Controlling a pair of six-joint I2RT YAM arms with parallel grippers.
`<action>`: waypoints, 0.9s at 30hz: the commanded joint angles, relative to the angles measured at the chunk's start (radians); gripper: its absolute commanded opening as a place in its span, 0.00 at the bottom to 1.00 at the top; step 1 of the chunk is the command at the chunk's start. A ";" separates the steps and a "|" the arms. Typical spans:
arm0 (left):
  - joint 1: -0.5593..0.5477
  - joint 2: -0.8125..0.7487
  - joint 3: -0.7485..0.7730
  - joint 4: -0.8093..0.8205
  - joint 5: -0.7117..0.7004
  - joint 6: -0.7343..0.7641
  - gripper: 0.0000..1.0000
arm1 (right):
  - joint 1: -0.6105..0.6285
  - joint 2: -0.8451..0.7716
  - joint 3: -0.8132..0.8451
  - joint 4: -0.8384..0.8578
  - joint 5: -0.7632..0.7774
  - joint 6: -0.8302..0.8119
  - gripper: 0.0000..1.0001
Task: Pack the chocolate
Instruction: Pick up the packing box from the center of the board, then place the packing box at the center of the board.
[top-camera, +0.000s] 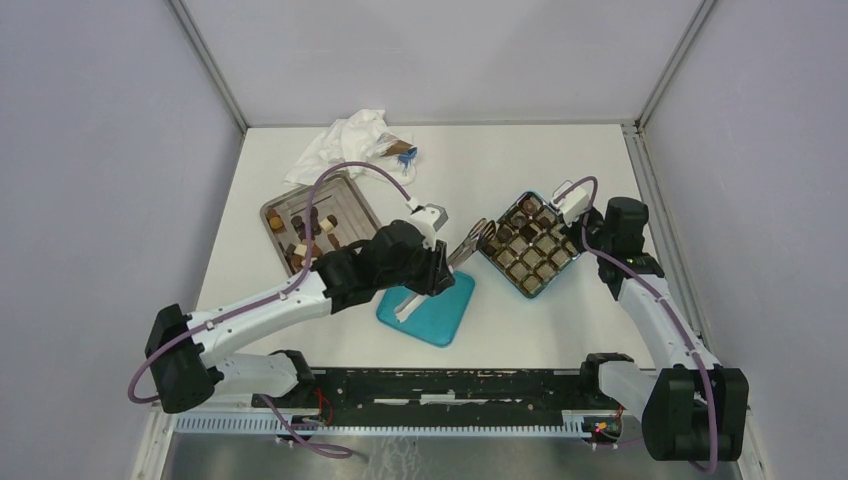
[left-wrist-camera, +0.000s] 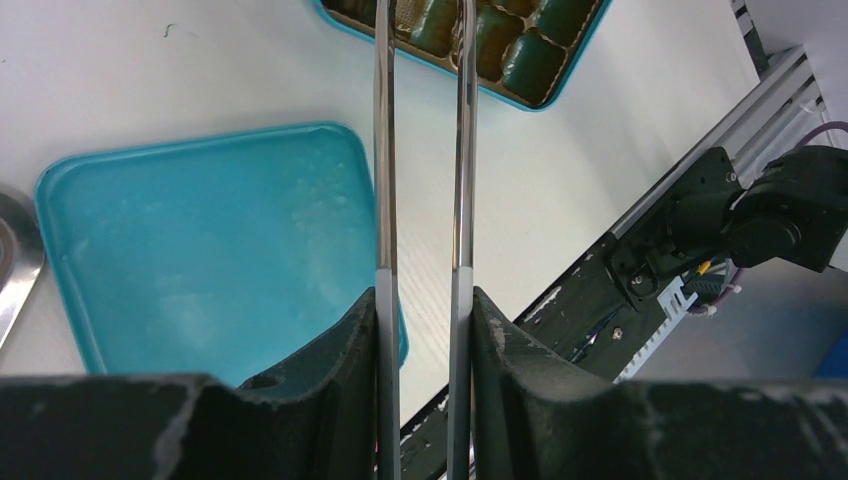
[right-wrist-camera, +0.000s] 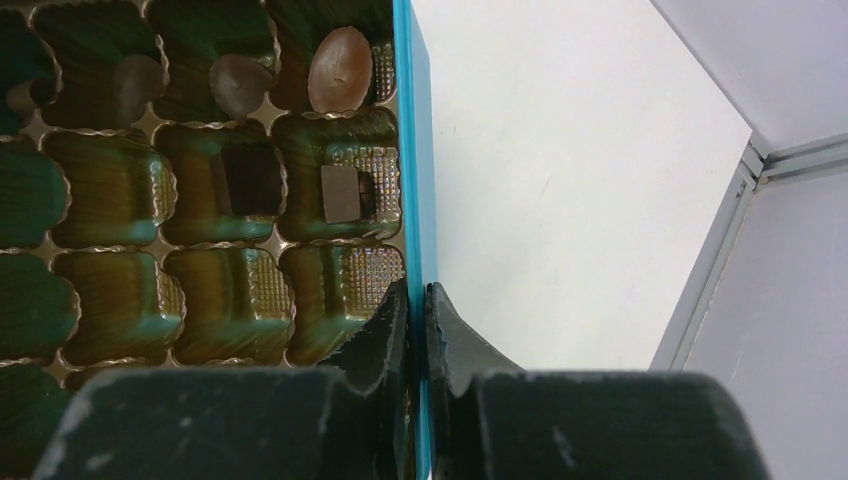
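The chocolate lies in two places. Several pieces sit on a metal tray at the left, and a few brown pieces lie in cells of the teal box. My left gripper is shut on metal tongs. The tongs reach toward the box's left corner, and their tips run out of the left wrist view. My right gripper is shut on the teal box's side wall, at the box's far right edge.
The teal lid lies flat under my left wrist, in front of the box. Crumpled white paper and a small wrapper lie at the back. A black rail runs along the near edge.
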 joint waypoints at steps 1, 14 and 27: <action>-0.037 0.037 0.070 0.106 -0.034 0.047 0.02 | 0.002 0.000 0.016 0.098 -0.017 0.004 0.00; -0.130 0.278 0.233 0.053 -0.149 0.103 0.02 | 0.002 0.121 0.069 0.018 0.005 0.021 0.00; -0.148 0.429 0.364 -0.069 -0.218 0.108 0.08 | 0.002 0.194 0.096 -0.019 0.025 0.027 0.01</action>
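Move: The packing box, its right side held up by the right fingers at the rim, has its middle some 16 cm right, 6 cm ahead and 9 cm below the left hand, which holds the tongs. The blue lid lies about 7 cm back, 3 cm left and 17 cm below that hand; the chocolate tray 9 cm ahead, 23 cm left. From the right hand, the box's middle is about 7 cm left, 2 cm back and 6 cm lower. Right lowers the box's gripped rim about 5 cm; left brings tongs 7 cm right and down over it. ##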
